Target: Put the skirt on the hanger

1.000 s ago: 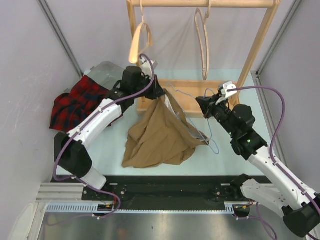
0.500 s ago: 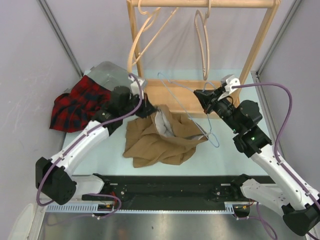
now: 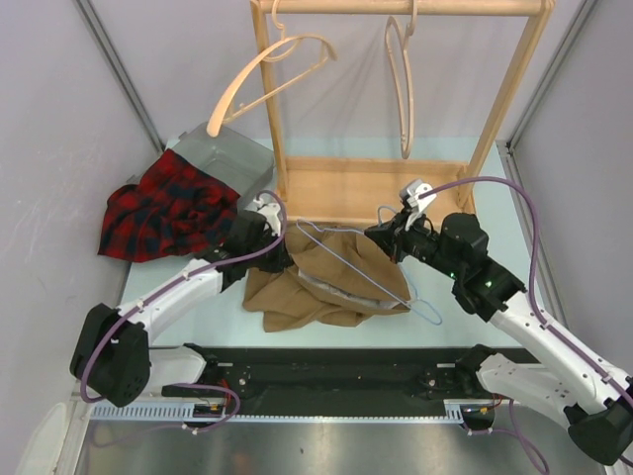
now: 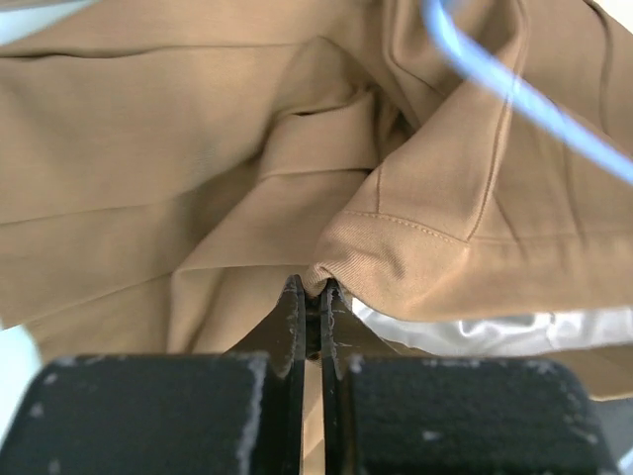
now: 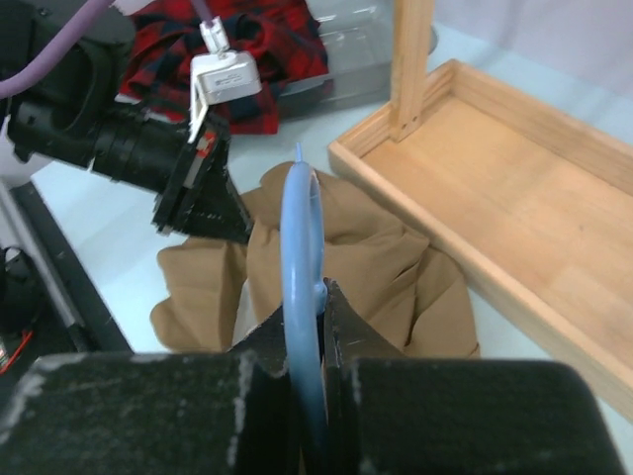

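Observation:
The tan skirt (image 3: 326,287) lies crumpled on the table in front of the wooden rack. My left gripper (image 3: 284,259) is low at its left side, shut on a fold of the waistband (image 4: 396,247); the jaws (image 4: 312,294) pinch the cloth, and pale lining shows beside them. A thin blue wire hanger (image 3: 431,315) lies slanted over the skirt, its hook up at my right gripper. My right gripper (image 3: 382,236) is shut on the hanger's wire (image 5: 301,223), holding it above the skirt (image 5: 386,257). The left gripper (image 5: 210,203) sits just beyond the wire's tip.
The wooden rack's base tray (image 3: 376,183) stands right behind the skirt, with posts on both sides. Two wooden hangers (image 3: 267,74) (image 3: 404,89) hang from its top rail. A red plaid garment (image 3: 163,208) and a grey bin (image 3: 229,153) are at the back left.
The left gripper has come down and toward me, lowering the lifted skirt onto the table. The right gripper has brought the blue hanger down and left over it. The left wooden hanger has swung.

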### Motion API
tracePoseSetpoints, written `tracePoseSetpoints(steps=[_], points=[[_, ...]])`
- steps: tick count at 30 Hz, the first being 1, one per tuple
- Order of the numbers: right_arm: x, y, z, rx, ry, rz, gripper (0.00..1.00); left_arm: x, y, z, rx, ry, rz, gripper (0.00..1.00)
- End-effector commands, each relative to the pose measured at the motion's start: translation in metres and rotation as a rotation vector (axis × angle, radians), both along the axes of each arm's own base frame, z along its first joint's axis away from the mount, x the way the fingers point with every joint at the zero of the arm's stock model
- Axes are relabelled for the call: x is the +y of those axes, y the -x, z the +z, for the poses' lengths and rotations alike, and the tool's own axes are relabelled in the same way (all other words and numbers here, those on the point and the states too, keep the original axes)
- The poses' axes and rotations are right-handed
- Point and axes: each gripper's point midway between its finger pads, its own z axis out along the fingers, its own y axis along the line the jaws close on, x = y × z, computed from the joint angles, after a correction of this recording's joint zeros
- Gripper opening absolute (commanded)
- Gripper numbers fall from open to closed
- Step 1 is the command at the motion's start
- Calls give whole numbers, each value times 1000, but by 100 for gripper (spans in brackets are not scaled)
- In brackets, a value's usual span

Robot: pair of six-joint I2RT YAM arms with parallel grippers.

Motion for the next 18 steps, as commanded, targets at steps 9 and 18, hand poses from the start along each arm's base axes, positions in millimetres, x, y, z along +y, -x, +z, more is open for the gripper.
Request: tracePoseSetpoints(steps=[9, 18], points=[[19, 48, 11, 21, 130, 289, 0, 24, -33, 55, -136, -66, 168, 0], [20, 46, -12, 65, 198, 236, 0, 22, -35, 53, -139, -72, 152, 0]])
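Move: My right hand holds the blue hanger by its neck. The skirt's waist opening is some 22 cm below it, about 5 cm back and 3 cm left at its middle. The rack's base is roughly 20 cm ahead and 3 cm right of my right hand. My left hand pinches the waistband's left edge; from it the hanger's near end is about 6 cm ahead, 2 cm right and 6 cm higher. I draw the hanger back towards myself and somewhat left with my right hand, about 5 cm, turning it some 15 degrees counter-clockwise and sinking slightly at the end, so its left end swings in towards the waist opening. Meanwhile my left hand keeps its pinch on the waistband, lifting it 3 to 4 cm and easing it forward and left. ##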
